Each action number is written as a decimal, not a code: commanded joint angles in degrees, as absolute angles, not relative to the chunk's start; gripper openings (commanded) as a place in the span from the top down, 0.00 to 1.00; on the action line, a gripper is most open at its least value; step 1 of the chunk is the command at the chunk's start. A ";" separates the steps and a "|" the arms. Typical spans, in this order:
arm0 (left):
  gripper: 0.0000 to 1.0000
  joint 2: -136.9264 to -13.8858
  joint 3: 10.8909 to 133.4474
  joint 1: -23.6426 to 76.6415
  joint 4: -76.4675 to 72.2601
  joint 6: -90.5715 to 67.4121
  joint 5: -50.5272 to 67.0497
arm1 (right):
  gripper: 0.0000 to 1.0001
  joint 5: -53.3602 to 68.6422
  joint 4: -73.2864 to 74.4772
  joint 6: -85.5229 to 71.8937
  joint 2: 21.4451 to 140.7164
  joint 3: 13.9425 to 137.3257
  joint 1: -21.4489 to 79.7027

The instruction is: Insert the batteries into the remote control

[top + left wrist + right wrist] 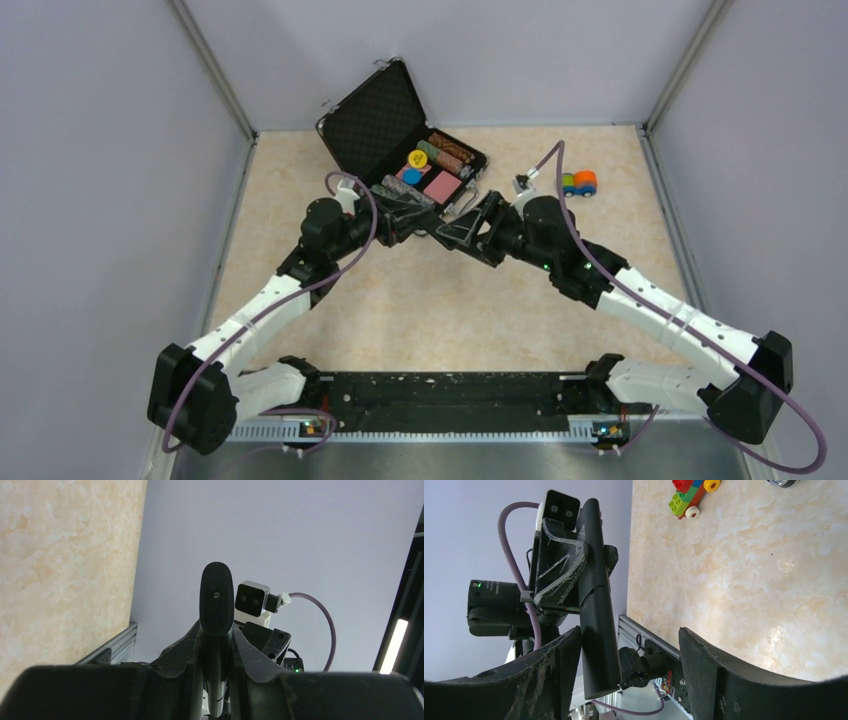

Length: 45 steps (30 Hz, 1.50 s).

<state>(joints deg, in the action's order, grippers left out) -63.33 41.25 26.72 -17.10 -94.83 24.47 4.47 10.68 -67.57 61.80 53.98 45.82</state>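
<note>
The remote control point(216, 600), a slim black bar, is held off the table, and my left gripper point(220, 680) is shut on it, one finger on each side. In the right wrist view the remote control point(596, 595) hangs lengthwise, with the left gripper point(559, 565) clamped on its upper part. Its lower end sits inside my right gripper point(634, 675), close to that gripper's left finger point(556, 675). The right gripper is open, with a wide gap to its other finger point(709, 675). From above, both grippers meet at mid-table point(440, 228). The batteries are out of view.
An open black case point(375, 120) with foam lining and coloured chips stands just behind the grippers. A small toy of coloured bricks point(579, 183) lies at the back right and also shows in the right wrist view as the toy point(689, 497). Pale walls enclose the table.
</note>
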 commanded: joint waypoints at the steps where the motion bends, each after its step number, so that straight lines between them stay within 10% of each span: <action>1: 1.00 -60.36 41.42 27.31 -24.22 -100.30 22.76 | 0.31 3.37 9.58 -66.06 62.45 53.23 45.43; 10: 1.00 -59.11 40.39 27.92 -26.89 -107.11 20.74 | 0.36 1.10 5.64 -65.21 62.39 51.23 46.58; 23: 1.00 -59.02 40.91 28.74 -28.75 -108.96 20.82 | 0.75 0.97 0.83 -66.26 65.41 51.20 48.33; 45: 1.00 -60.22 39.89 32.71 -35.43 -109.60 19.90 | 0.77 -2.21 -11.64 -71.69 68.42 50.01 49.22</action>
<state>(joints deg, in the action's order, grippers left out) -61.65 38.76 28.58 -24.08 -104.97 12.67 -2.50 -11.55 -73.03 65.32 50.52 48.16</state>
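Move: Already held at one end in the left hand's shut fingers, the remote control has its middle about 4 cm to that hand's right and 3 cm back, roughly level. From the right hand, which goes for the free end, the remote's middle is some 5 cm left, 1 cm ahead and 2 cm higher. Counted from the right hand and well below it, the chip case stands about 20 cm ahead and 6 cm left, the block truck 11 cm ahead and 22 cm left. Closing on the free end of the remote, the right hand rises about 4 cm, working forward and left as well, and shuts its fingers from wide open until they pinch that end, while its wrist rolls some 15 degrees, left side up. The left hand keeps its grip and eases a couple of centimetres up, forward and slightly left, turning about 10 degrees counter-clockwise. ##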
